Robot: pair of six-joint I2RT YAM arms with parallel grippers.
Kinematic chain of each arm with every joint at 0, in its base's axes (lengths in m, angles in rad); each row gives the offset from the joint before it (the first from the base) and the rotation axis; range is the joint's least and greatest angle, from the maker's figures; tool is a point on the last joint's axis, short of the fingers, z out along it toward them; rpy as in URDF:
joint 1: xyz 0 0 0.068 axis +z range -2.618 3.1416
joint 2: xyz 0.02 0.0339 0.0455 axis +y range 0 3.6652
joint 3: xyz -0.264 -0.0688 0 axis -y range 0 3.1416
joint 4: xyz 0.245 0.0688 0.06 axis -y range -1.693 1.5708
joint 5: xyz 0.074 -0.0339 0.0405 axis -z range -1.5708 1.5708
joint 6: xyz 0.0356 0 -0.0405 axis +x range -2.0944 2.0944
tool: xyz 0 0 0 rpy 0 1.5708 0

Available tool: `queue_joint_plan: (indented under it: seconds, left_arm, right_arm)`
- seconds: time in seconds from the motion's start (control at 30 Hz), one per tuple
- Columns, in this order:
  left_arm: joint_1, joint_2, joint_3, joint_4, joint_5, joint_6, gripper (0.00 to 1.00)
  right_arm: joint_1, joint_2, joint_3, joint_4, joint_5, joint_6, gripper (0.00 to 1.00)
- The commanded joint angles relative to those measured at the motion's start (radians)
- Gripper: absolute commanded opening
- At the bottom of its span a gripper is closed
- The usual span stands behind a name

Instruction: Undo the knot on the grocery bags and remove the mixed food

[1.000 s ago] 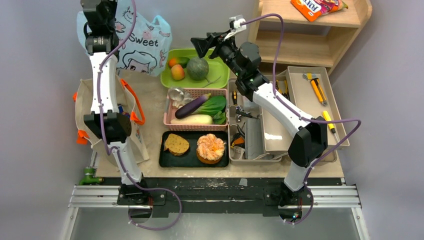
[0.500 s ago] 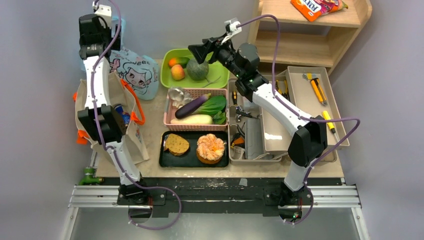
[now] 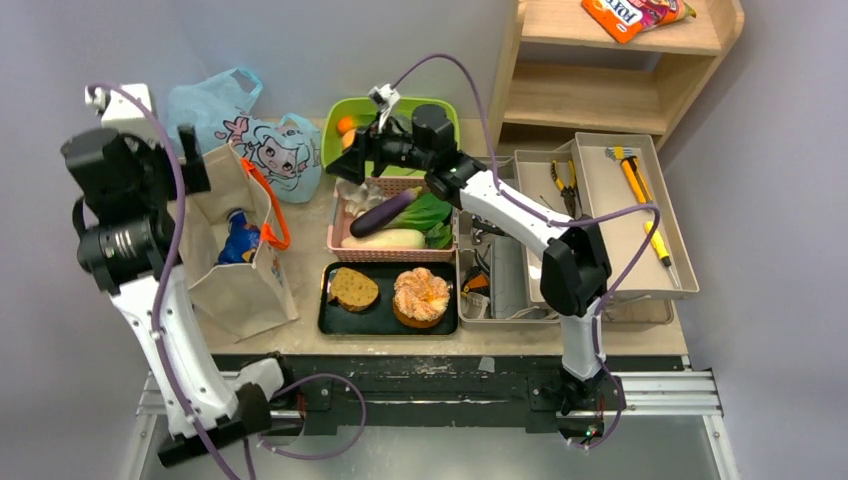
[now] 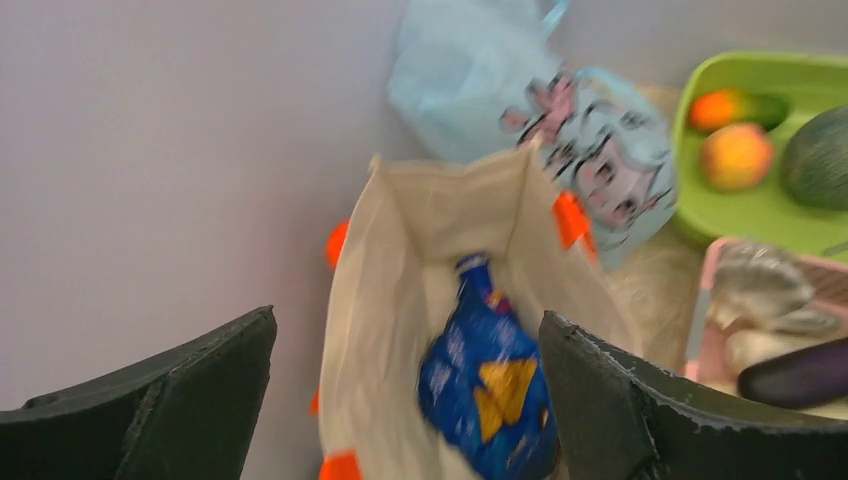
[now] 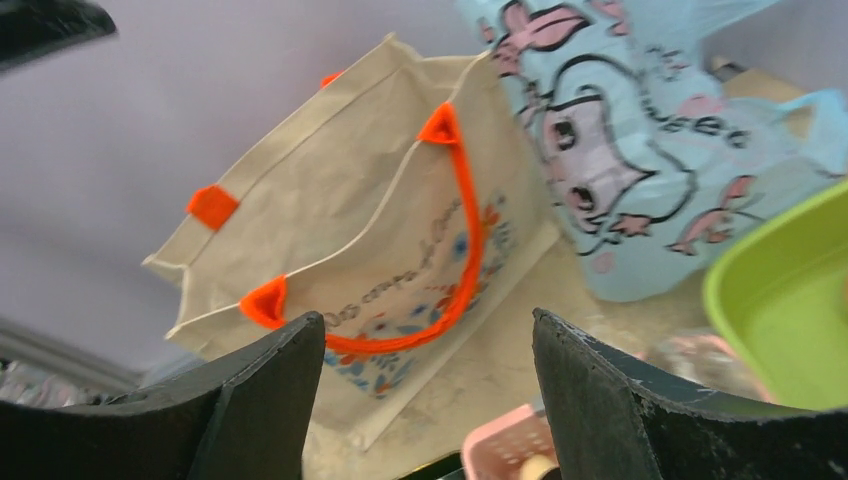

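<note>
The light-blue plastic bag [image 3: 262, 140] lies slumped on the table behind the beige canvas tote [image 3: 235, 290], its handles standing as loose loops; no knot shows. Inside the tote lies a blue snack pack [image 4: 490, 390]. My left gripper [image 4: 407, 320] hangs open and empty above the tote's mouth. My right gripper [image 5: 430, 318], open and empty, hovers at the pink basket's far left corner [image 3: 340, 168], facing the tote's orange handle [image 5: 455, 270]. An orange [image 4: 715, 108], a peach [image 4: 735, 155] and a green melon [image 4: 815, 155] rest in the green tray [image 4: 760, 215]. An eggplant [image 3: 383, 213], greens [image 3: 430, 212] and a radish [image 3: 385, 239] fill the pink basket.
A black tray [image 3: 335, 318] at the front carries a brown bread slice [image 3: 353, 288] and an orange-topped pastry [image 3: 421, 296]. An open toolbox [image 3: 610, 200] with pliers and screwdrivers lies to the right. A wooden shelf [image 3: 600, 95] at the back right bears an orange snack packet [image 3: 630, 15].
My left gripper opened and let go of the light-blue bag, which dropped to the table. The left arm swung left and nearer, over the tote. My right gripper moved left and down toward the basket.
</note>
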Motion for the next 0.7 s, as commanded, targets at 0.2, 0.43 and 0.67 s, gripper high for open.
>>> queue_joint_plan:
  seconds: [0.2,0.43,0.67]
  left_arm:
    - [0.272,-0.127,-0.347,-0.191,-0.119,0.034,1.0]
    - [0.301,-0.031,-0.485,0.033,-0.086,0.082,1.0]
    - [0.304,0.211,-0.327,0.115,0.036,0.111,0.27]
  right_arm:
    - [0.072,0.039,0.136,-0.043,-0.098,-0.009,0.75]
    - [0.082,0.045,0.134,-0.04,-0.096,-0.008,0.76]
    - [0.081,0.018,0.131,-0.087,-0.085,-0.068,0.76]
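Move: The left rim of the beige tote bag, the part between its orange handle tabs, lies about 10 cm to my left hand's left, 3 cm back and some 24 cm below. The blue chips bag lies inside the tote, around 5 cm ahead of my hand, level sideways, 34 cm down. The blue plastic bag stands roughly 20 cm ahead, 4 cm right and 32 cm below. From my right hand the rim is about 33 cm left, 8 cm back, 12 cm lower. I drop my left hand some 21 cm and carry it 10 cm left onto the tote's left rim, first swinging back, then easing forward again at the bottom, while I tip the fingers down about 30 degrees and turn them counter-clockwise. With one finger on each side of the rim, they start to close, to about half open. My right hand drifts about 5 cm back and left, then waits, open. ##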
